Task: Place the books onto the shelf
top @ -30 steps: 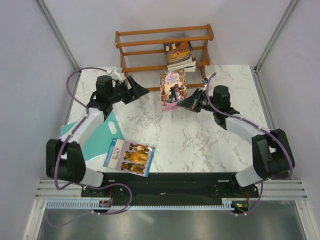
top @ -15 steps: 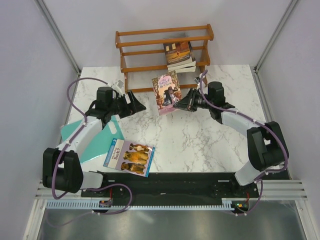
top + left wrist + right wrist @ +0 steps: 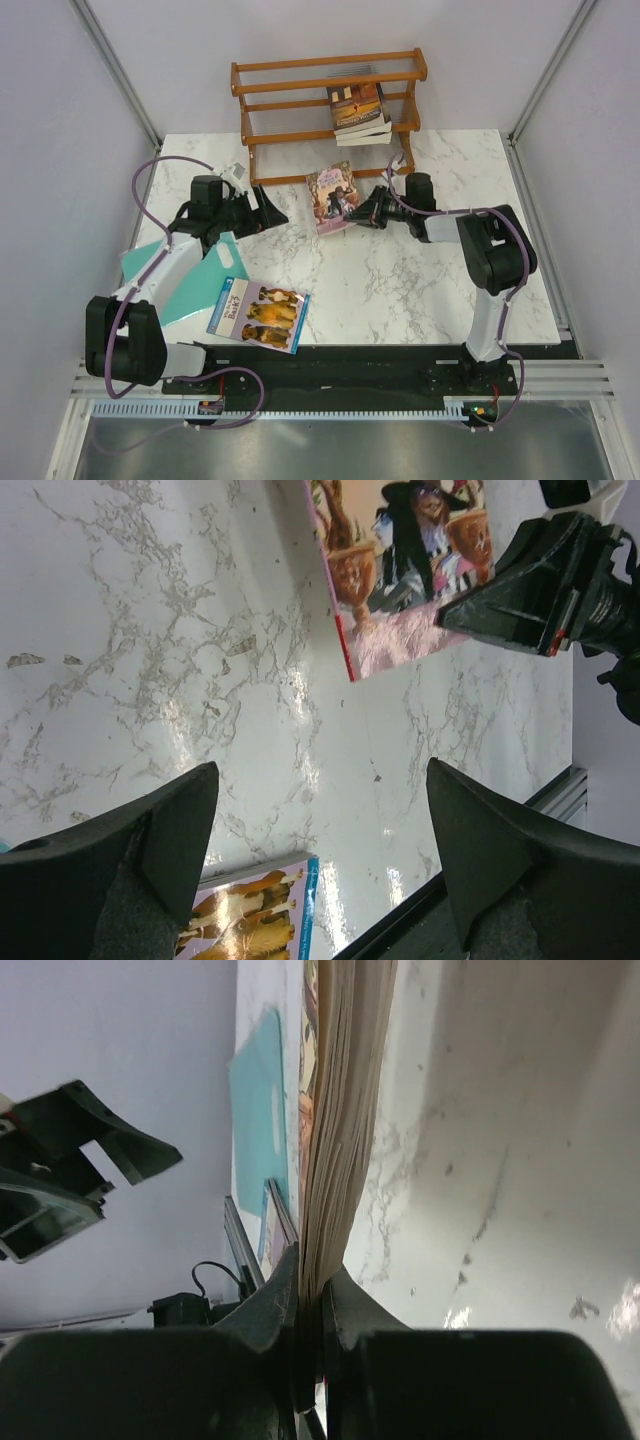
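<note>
The pink book (image 3: 335,195) hangs tilted just above the marble in front of the shelf (image 3: 300,64), my right gripper (image 3: 355,214) shut on its lower right corner. The right wrist view shows the page edges (image 3: 345,1090) clamped between the right gripper (image 3: 312,1280) jaws. A stack of books (image 3: 358,110) lies on the shelf's right half. The blue-white book with dogs (image 3: 258,313) lies flat near the front edge. My left gripper (image 3: 272,210) is open and empty left of the pink book (image 3: 400,570), above bare marble and the dog book (image 3: 250,905).
A teal cutting board (image 3: 195,275) lies under the left arm at the table's left side. White walls with metal posts close in the left, right and back. The shelf's left half holds no books.
My right gripper has carried the pink book left and down, tilting it lower, with the arm folding in. My left gripper has pulled back left and dropped slightly.
</note>
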You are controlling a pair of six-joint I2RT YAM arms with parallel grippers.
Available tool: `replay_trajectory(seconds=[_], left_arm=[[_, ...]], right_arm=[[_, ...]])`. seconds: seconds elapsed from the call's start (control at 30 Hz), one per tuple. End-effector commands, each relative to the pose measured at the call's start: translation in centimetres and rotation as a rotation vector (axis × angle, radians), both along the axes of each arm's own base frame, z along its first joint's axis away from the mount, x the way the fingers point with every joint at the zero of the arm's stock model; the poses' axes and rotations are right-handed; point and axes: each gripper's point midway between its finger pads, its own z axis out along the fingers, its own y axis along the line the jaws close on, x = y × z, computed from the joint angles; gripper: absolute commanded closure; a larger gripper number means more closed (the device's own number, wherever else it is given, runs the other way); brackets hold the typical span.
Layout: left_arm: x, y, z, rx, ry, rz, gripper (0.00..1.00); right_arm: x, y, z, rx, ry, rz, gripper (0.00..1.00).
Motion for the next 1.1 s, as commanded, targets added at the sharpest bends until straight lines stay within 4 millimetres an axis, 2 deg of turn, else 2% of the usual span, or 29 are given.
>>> replay_trajectory(seconds=[0.0, 0.2, 0.23, 0.3, 0.47, 0.63, 0.77, 0.83, 0.87, 0.93, 1.07], left_arm=[[0.3, 0.6, 0.8, 0.033, -0.055, -0.019, 0.09], [0.3, 0.6, 0.2, 0.031, -0.034, -0.016, 0.09], [0.3, 0.6, 0.3, 0.030, -0.037, -0.017, 0.09], [0.3, 0.6, 0.3, 0.030, -0.037, -0.017, 0.09], [0.2, 0.8, 0.3, 0.037, -0.042, -0.015, 0.09], [0.0, 1.1, -0.1, 0.045, -0.035, -0.012, 0.09], [-0.1, 1.1, -0.5, 0.046, -0.023, -0.010, 0.09], [-0.1, 1.1, -0.7, 0.044, -0.016, -0.011, 0.09], [-0.1, 1.1, -0.7, 0.044, -0.016, -0.011, 0.09], [0.0, 1.0, -0.6, 0.043, -0.017, -0.012, 0.09], [-0.1, 1.1, -0.7, 0.045, -0.016, -0.010, 0.09]], right_arm=[[4.3, -0.4, 5.3, 0.087, -0.198, -0.009, 1.00], [7.5, -1.4, 5.3, 0.156, -0.164, -0.056, 1.00], [8.1, -1.5, 4.7, 0.170, -0.150, -0.064, 0.99], [8.5, -1.4, 5.1, 0.205, -0.157, -0.069, 0.99], [9.9, -1.5, 4.3, 0.211, -0.167, -0.110, 0.99], [11.2, -1.9, 5.0, 0.215, -0.192, -0.149, 0.98], [12.2, -2.3, 4.5, 0.208, -0.178, -0.177, 0.97], [13.0, -2.7, 5.1, 0.227, -0.180, -0.191, 0.97], [13.3, -2.8, 4.6, 0.231, -0.171, -0.201, 0.97], [14.2, -3.3, 5.0, 0.246, -0.180, -0.218, 0.97], [15.7, -4.2, 4.0, 0.262, -0.167, -0.266, 0.97]])
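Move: The lower tier of the shelf, where the pink book held in the right gripper goes, is about 20 cm straight ahead of that hand and some 3 cm higher. The stack already shelved sits above it, roughly 23 cm straight ahead and 16 cm up; the shelf's right post is about 14 cm ahead, 12 cm right and 3 cm up. From the left hand the same spot is roughly 22 cm ahead, 17 cm right and 4 cm lower. Keep the right gripper shut on the pink book's edge and carry it forward about 14 cm into the lower tier beneath the shelved stack. Lift some 3 cm on the way, sink back to the starting height midway, then rise 3 cm again on the final advance, drifting slightly right. Turn the wrist roughly 10 degrees clockwise and let its left side rise as much to square the book to the shelf. ##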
